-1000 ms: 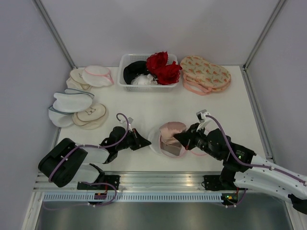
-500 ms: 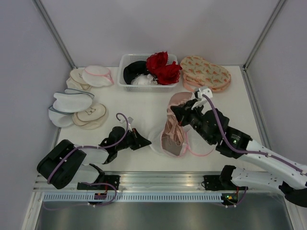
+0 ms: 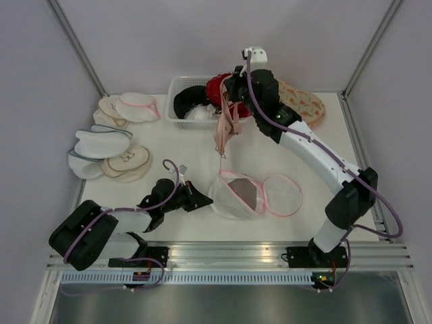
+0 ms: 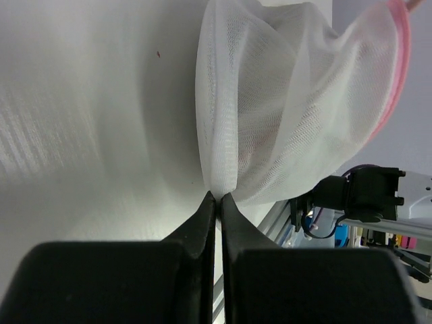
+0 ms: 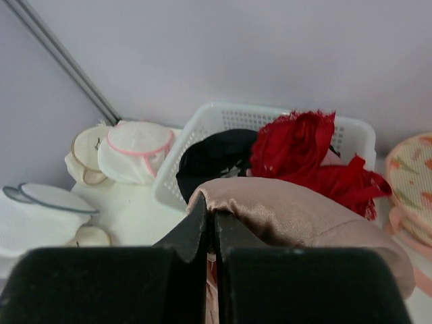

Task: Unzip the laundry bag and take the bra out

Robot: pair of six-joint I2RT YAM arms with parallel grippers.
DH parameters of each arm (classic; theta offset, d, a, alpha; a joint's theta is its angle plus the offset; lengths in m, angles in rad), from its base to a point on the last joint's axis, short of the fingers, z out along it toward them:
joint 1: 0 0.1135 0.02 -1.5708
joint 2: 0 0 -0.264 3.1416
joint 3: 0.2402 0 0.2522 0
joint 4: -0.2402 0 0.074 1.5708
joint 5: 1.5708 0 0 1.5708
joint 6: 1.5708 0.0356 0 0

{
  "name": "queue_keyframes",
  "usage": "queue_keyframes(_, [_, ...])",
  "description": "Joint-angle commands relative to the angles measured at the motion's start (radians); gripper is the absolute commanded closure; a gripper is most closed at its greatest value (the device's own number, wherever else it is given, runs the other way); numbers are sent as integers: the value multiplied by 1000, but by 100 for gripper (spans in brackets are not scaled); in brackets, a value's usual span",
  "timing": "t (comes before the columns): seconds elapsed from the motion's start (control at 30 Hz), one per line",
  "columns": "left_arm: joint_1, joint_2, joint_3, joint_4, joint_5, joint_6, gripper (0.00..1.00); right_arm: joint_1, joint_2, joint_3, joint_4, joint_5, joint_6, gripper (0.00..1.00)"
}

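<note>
The laundry bag point(image 3: 253, 194), white mesh with pink zipper trim, lies unzipped and spread open at the table's near middle. My left gripper point(image 3: 204, 200) is shut on the bag's left mesh edge point(image 4: 219, 182), low at the table. The pale pink satin bra point(image 3: 227, 128) hangs in the air in front of the basket, a thin strap still trailing down to the bag's rim. My right gripper point(image 3: 229, 91) is shut on the bra's top fold point(image 5: 297, 216), raised high near the basket's right end.
A white basket point(image 3: 177, 86) at the back holds black, white and red garments point(image 5: 297, 145). Beige floral pouches point(image 3: 297, 104) lie to its right. More white and cream pouches point(image 3: 111, 152) are stacked at the left, one with pink trim point(image 5: 135, 150).
My right arm has lifted the bra out of the bag and swung it up and back toward the basket. The bag now lies open and empty; my left gripper has stayed put.
</note>
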Motion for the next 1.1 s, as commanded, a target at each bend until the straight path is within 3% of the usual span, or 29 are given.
queue_keyframes(0.0, [-1, -14, -10, 27, 34, -3, 98, -41, 139, 186, 55, -118, -19, 100])
queue_keyframes(0.2, [-1, -12, -18, 48, 49, -18, 98, -76, 420, 653, 54, -185, -30, 100])
queue_keyframes(0.33, [-1, -11, -35, 67, 46, -27, 98, -87, 540, 864, 92, -201, -44, 100])
queue_keyframes(0.57, [-1, 28, -37, 99, 58, -33, 98, -96, 496, 791, 277, -193, -41, 100])
queue_keyframes(0.73, [-1, 63, -33, 145, 72, -49, 98, -130, 640, 947, 242, -196, 23, 100])
queue_keyframes(1.07, [-1, 46, -53, 154, 64, -59, 98, -197, 835, 843, 144, -236, 85, 99])
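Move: The right hand, already gripping the bra, has the white basket some 17 cm ahead, 6 cm to its left and 31 cm below. In the basket, the red bra is about 18 cm ahead and nearly in line, 27 cm down; the printed bag lies 17 cm ahead and 22 cm to the hand's right. The laundry bag is some 24 cm back and 3 cm right. From the left hand, pinching the laundry bag's end, the basket is about 42 cm ahead, 2 cm left. The right fingers keep the bra pinched, its strap still trailing to the laundry bag's rim, and carry it forward about 11 cm and somewhat left towards the basket. Held there, the hand climbs some 10 cm, tipping fingertips up about 25 degrees, then swings forward again while sinking steeply over the basket. The left hand keeps its pinch on the laundry bag, easing back barely a centimetre. ##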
